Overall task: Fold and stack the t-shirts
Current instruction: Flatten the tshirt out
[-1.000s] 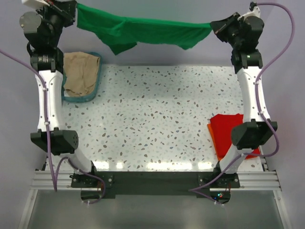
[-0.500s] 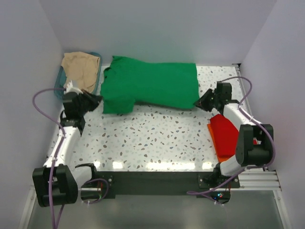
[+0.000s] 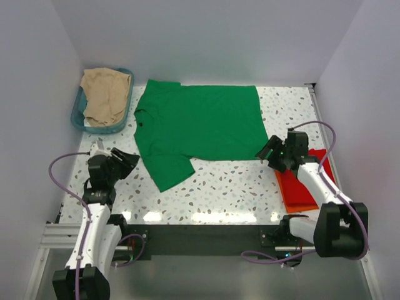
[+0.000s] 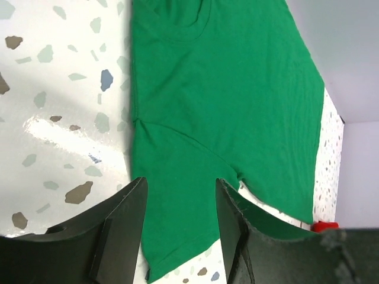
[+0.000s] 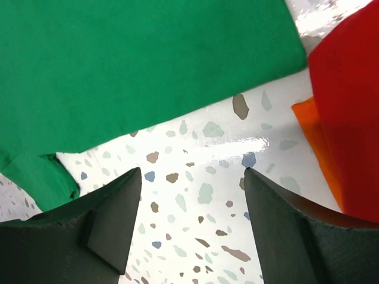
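The bright green t-shirt (image 3: pixel 200 122) lies spread flat across the far half of the table, collar to the left, one sleeve (image 3: pixel 167 170) pointing toward the near edge. My left gripper (image 3: pixel 129 161) hovers open just left of that sleeve. In the left wrist view the green t-shirt (image 4: pixel 225 89) shows beyond the left gripper (image 4: pixel 180 184), not pinched. My right gripper (image 3: pixel 266 150) stands open at the shirt's hem corner. The right wrist view shows bare table between the right gripper's (image 5: pixel 191 171) fingers, with the green t-shirt (image 5: pixel 148 59) ahead. A red t-shirt (image 3: pixel 305 182) lies folded on top of an orange one at the right, under the right arm.
A teal basket (image 3: pixel 77 119) holding beige cloth (image 3: pixel 105 95) stands at the far left corner. White walls close in the left, back and right sides. The speckled tabletop (image 3: pixel 225 187) stretches between the arms in front of the green shirt.
The green shirt hung stretched in the air between both shut grippers, then came down flat onto the table. Both grippers have opened, let it go and drawn back toward the near side.
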Motion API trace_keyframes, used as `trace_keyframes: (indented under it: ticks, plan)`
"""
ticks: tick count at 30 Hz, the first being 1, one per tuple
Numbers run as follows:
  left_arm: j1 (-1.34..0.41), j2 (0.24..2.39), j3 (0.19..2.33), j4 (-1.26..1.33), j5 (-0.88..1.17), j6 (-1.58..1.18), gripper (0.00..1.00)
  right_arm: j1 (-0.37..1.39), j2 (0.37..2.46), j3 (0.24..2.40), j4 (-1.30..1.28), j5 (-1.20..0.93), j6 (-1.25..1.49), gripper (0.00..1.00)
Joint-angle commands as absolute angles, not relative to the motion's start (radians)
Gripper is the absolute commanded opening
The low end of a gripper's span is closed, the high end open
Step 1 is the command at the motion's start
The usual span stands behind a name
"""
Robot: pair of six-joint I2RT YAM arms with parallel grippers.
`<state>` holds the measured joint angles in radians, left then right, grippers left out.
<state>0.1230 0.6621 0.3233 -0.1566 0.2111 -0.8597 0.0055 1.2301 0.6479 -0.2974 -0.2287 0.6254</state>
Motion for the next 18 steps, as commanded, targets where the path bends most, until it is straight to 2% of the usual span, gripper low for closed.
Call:
trace_keyframes:
  ticks: [1, 5, 10, 18]
  plan:
    - [0.12, 0.658, 0.334, -0.238, 0.164, -0.851, 0.55, 0.003, 1.16, 0.641, -0.327, -0.129, 0.606, 0.73]
    - [0.054, 0.706, 0.318, -0.203, 0.137, -0.868, 0.54, 0.003, 1.189, 0.672, -0.308, -0.139, 0.607, 0.71]
    - [-0.089, 0.824, 0.35, -0.178, -0.047, -0.893, 0.56, 0.003, 1.281, 0.725, -0.284, -0.141, 0.597, 0.7]
    - [-0.107, 1.06, 0.408, -0.063, -0.144, -0.89, 0.56, 0.003, 1.345, 0.77, -0.287, -0.106, 0.575, 0.68]
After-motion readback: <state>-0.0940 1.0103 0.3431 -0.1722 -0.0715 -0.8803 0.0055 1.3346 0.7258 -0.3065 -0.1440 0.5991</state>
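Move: Below the left hand and about 10 cm to its right lies the green t-shirt's near sleeve, roughly 12 cm down. The shirt's torso is centred 19 cm ahead and 22 cm right, and the tub stands about 29 cm ahead and 17 cm left. The right hand has the shirt's near hem corner some 4 cm ahead, 7 cm right and 8 cm below; the red pile's middle lies 17 cm right and 8 cm back. Sinking about 8.5 cm towards the table beside the sleeve's outer edge, the left hand draws back a centimetre, swings slightly right and partly returns, while its fingers tip some 20 degrees steeper. The right hand bobs up a little, settles, and eases 2 cm forward and 1.5 cm right towards the hem corner. Both grippers stay open, with no contact visible. ##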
